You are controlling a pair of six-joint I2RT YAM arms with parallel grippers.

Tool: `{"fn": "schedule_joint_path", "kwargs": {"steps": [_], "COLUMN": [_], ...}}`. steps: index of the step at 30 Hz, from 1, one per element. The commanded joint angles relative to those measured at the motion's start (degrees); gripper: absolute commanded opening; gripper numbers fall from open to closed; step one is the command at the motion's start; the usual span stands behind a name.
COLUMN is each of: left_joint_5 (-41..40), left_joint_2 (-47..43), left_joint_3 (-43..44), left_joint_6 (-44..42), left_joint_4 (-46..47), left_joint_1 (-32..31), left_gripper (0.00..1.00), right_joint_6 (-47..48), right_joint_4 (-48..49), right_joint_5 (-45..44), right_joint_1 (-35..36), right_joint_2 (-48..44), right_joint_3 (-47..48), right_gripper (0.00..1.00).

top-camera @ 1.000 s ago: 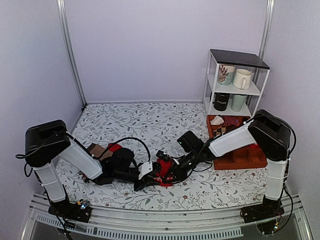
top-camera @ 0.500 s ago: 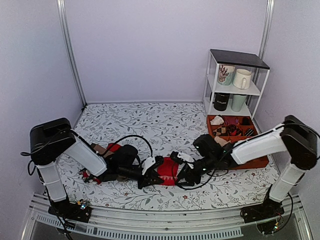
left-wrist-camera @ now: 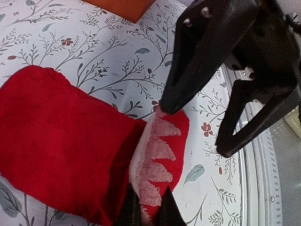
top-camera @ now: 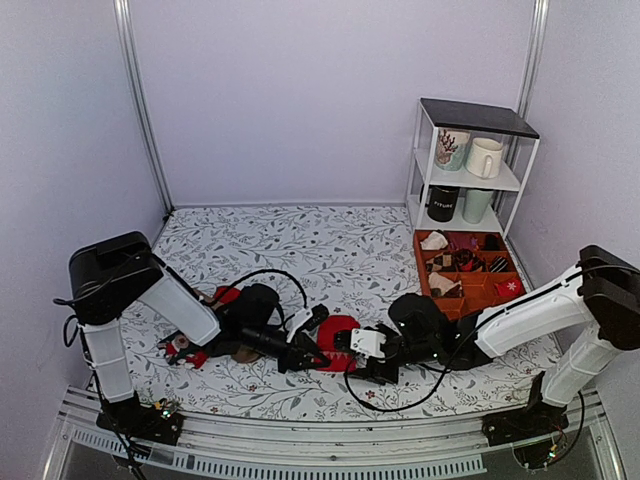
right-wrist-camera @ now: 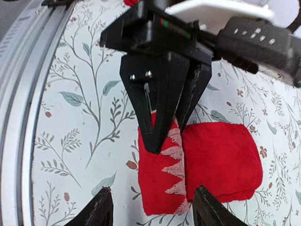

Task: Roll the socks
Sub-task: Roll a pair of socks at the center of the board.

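Note:
The red socks (top-camera: 336, 331) lie as a folded bundle on the flowered table (top-camera: 300, 250), with a pale zigzag trim (left-wrist-camera: 157, 155) along the cuff. My left gripper (left-wrist-camera: 149, 207) is shut on that trimmed cuff edge, and the right wrist view shows it (right-wrist-camera: 162, 94) pinching the red cloth from above. My right gripper (right-wrist-camera: 153, 202) stands open on either side of the cuff's near end, touching nothing. In the top view it (top-camera: 356, 356) sits just right of the bundle, facing the left gripper (top-camera: 316, 352).
An orange tray (top-camera: 497, 305) of small items sits at the right, and behind it stands a white shelf (top-camera: 470, 180) with mugs. More red and brown cloth (top-camera: 226, 295) lies behind my left arm. The metal front rail (right-wrist-camera: 19, 70) runs close by.
My left gripper has shut on the sock's cuff. My right gripper has let go, opened and risen a little. The bundle shifted right.

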State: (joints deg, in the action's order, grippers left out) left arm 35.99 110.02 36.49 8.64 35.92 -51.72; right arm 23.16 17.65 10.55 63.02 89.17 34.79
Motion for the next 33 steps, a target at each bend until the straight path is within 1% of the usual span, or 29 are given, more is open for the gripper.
{"fn": "schedule_joint_path", "kwargs": {"steps": [1, 6, 14, 16, 18, 20, 23, 24, 26, 28, 30, 32, 33], "left_joint_5": [-1.31, -0.97, -0.18, -0.01, 0.13, 0.26, 0.33, -0.32, -1.6, -4.04, -6.61, -9.07, -10.33], "left_joint_2": [6.11, 6.14, 7.44, 7.56, 7.67, 7.97, 8.7, 8.57, 6.84, 3.54, -3.64, -9.19, -12.12], "left_joint_3": [-3.53, -4.24, -3.79, -3.79, -3.64, -3.48, -2.78, -2.55, -3.05, -4.26, -6.23, -8.77, -10.5], "left_joint_6": [1.11, 1.45, 1.36, 1.3, 1.18, 1.16, 0.74, 0.54, -0.02, -0.76, -2.25, -4.87, -6.18], "left_joint_4": [-18.87, -18.23, -18.03, -17.99, -18.14, -18.08, -18.74, -19.0, -17.9, -15.3, -12.36, -8.01, -4.97], "left_joint_1": [-0.18, 0.12, 0.46, 0.47, 0.5, 0.68, 0.74, 0.69, 0.66, 0.69, 0.73, 0.59, 0.41], "left_gripper": [0.0, 0.0, 0.0, 0.0, 0.0, 0.0, 0.0, 0.02, 0.15, 0.24, 0.33, 0.37, 0.42], "right_joint_6": [3.63, 3.28, 3.04, 2.87, 2.41, 1.55, -0.82, -1.55, -3.57, -5.4, -8.31, -11.11, -12.02], "right_joint_4": [1.38, 2.57, 3.55, 3.25, 2.79, 1.91, -1.21, -2.47, -4.44, -6.48, -8.86, -11.12, -11.68], "right_joint_5": [-4.65, -4.51, -4.81, -4.37, -4.06, -3.37, -3.16, -2.9, -1.64, 0.79, 5.05, 9.68, 12.1], "right_joint_1": [0.9, 0.93, 1.63, 1.69, 1.68, 1.74, 1.72, 1.71, 1.62, 1.23, -0.19, -2.23, -3.15], "right_joint_2": [5.25, 6.95, 9.34, 10.29, 11.46, 12.39, 13.82, 14.22, 14.74, 14.97, 15.41, 16.58, 17.16], "right_joint_3": [3.21, 3.27, 4.14, 4.48, 5.0, 5.69, 7.33, 7.78, 8.18, 8.32, 8.65, 8.96, 8.88], "right_gripper": [0.59, 0.59, 0.55, 0.51, 0.44, 0.33, 0.26, 0.24, 0.22, 0.21, 0.2, 0.2, 0.2]}}
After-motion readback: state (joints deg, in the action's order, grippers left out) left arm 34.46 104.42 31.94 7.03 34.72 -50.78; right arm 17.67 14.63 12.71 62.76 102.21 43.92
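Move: The red sock's roll lies under the open right fingers, its middle about 1 cm ahead, 3 cm to the left and 4 cm below. The flat rest of the sock stretches beyond, its middle some 7 cm ahead, 3 cm left and 6 cm down. For the left hand, which already pinches the roll's left end, the roll's middle is level in height and depth, about 4 cm right; the flat part is about 6 cm ahead, 4 cm right, slightly lower. Lower the open right gripper about 4 cm onto the right part of the roll, easing it left and slightly forward, then close the fingers to pinch the roll while the left keeps its end still. Once the right has hold, open the left fingers part-way and slip them off some 2 cm to the left, rising a little, as the right draws left and starts turning the roll forward. ##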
